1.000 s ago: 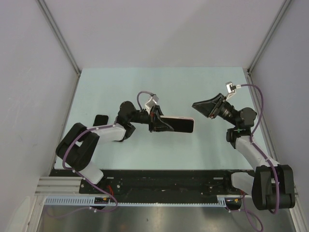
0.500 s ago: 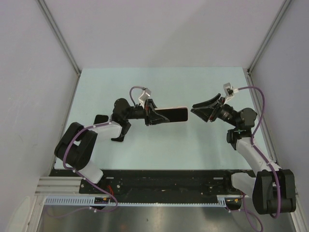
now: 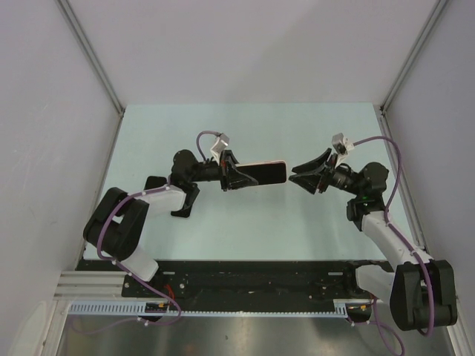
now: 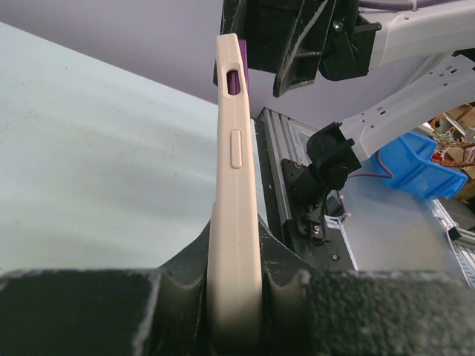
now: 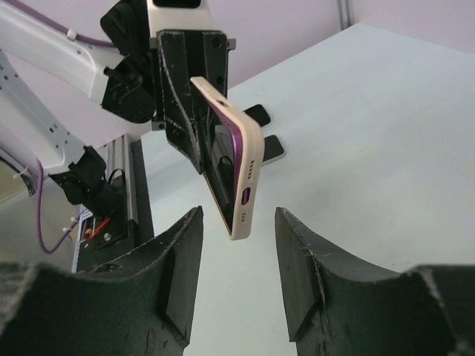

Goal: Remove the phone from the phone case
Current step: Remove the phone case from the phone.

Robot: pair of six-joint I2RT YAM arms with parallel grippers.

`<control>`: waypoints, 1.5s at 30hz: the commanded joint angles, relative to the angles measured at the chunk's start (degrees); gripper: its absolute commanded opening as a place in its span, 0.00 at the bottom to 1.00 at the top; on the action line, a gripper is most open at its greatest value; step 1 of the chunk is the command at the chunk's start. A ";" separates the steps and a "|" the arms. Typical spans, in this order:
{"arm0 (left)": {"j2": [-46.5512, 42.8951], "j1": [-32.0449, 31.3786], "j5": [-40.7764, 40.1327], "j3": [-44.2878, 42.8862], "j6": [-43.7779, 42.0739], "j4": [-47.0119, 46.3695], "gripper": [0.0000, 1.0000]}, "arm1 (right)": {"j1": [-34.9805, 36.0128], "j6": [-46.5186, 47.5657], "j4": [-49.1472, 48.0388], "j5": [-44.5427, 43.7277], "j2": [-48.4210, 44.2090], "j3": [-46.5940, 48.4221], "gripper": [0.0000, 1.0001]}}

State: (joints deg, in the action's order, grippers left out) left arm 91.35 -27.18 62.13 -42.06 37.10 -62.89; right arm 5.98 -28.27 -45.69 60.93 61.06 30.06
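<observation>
A beige phone case [image 3: 265, 173] with the dark-screened, purple-edged phone [image 5: 236, 157] inside is held in the air over the table's middle. My left gripper [image 3: 236, 176] is shut on one end of it. In the left wrist view the case's side [image 4: 234, 222] runs upright between the fingers [image 4: 234, 304]. My right gripper [image 3: 300, 177] is open and faces the free end, a small gap away. In the right wrist view that end of the case [image 5: 250, 170] hangs just beyond and above the gap between the fingers [image 5: 237, 256], touching neither.
Two dark flat slabs lie on the pale green table near the left arm [image 3: 154, 183] [image 3: 182, 208]. Grey walls close off the left, right and back. A black rail [image 3: 245, 278] runs along the near edge.
My left arm has carried the phone slightly to the left. My right gripper has opened wider and moved left toward the phone's free end.
</observation>
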 commanded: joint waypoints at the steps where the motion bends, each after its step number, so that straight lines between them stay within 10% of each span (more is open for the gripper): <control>1: -2.41 0.28 0.71 -1.62 0.69 -3.99 0.01 | 1.40 8.93 4.72 3.93 -0.59 0.70 0.48; 45: 0.23 -3.23 4.49 -2.76 0.95 -3.64 0.00 | 3.34 30.10 24.77 10.43 0.55 4.30 0.46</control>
State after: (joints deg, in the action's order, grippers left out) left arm 91.77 -29.39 65.17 -42.11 37.12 -62.87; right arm 8.93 -2.31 -21.74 68.62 62.35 31.86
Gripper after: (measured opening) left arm 0.197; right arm 0.483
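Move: The left hand grips one end of the cased phone, whose middle lies about 4 cm to that hand's right, level with it. From the open right hand, the phone's middle is some 11 cm left, 2 cm ahead and 4 cm below, with its free end reaching to roughly 4 cm from that hand. The left gripper's fingers are about 15 cm to the right hand's left, 1 cm ahead and 4 cm lower. The right hand sinks nearly 6 cm, fast at first and then easing off, and also draws back some 2 cm, coming down to the free end of the cased phone while its left-pointing fingers dip and swing counter-clockwise by about 10 degrees each and stay open, one towards either face; contact can't be seen. The left hand keeps its grip on the other end almost still, then starts drawing the phone back about 2 cm at the end. ##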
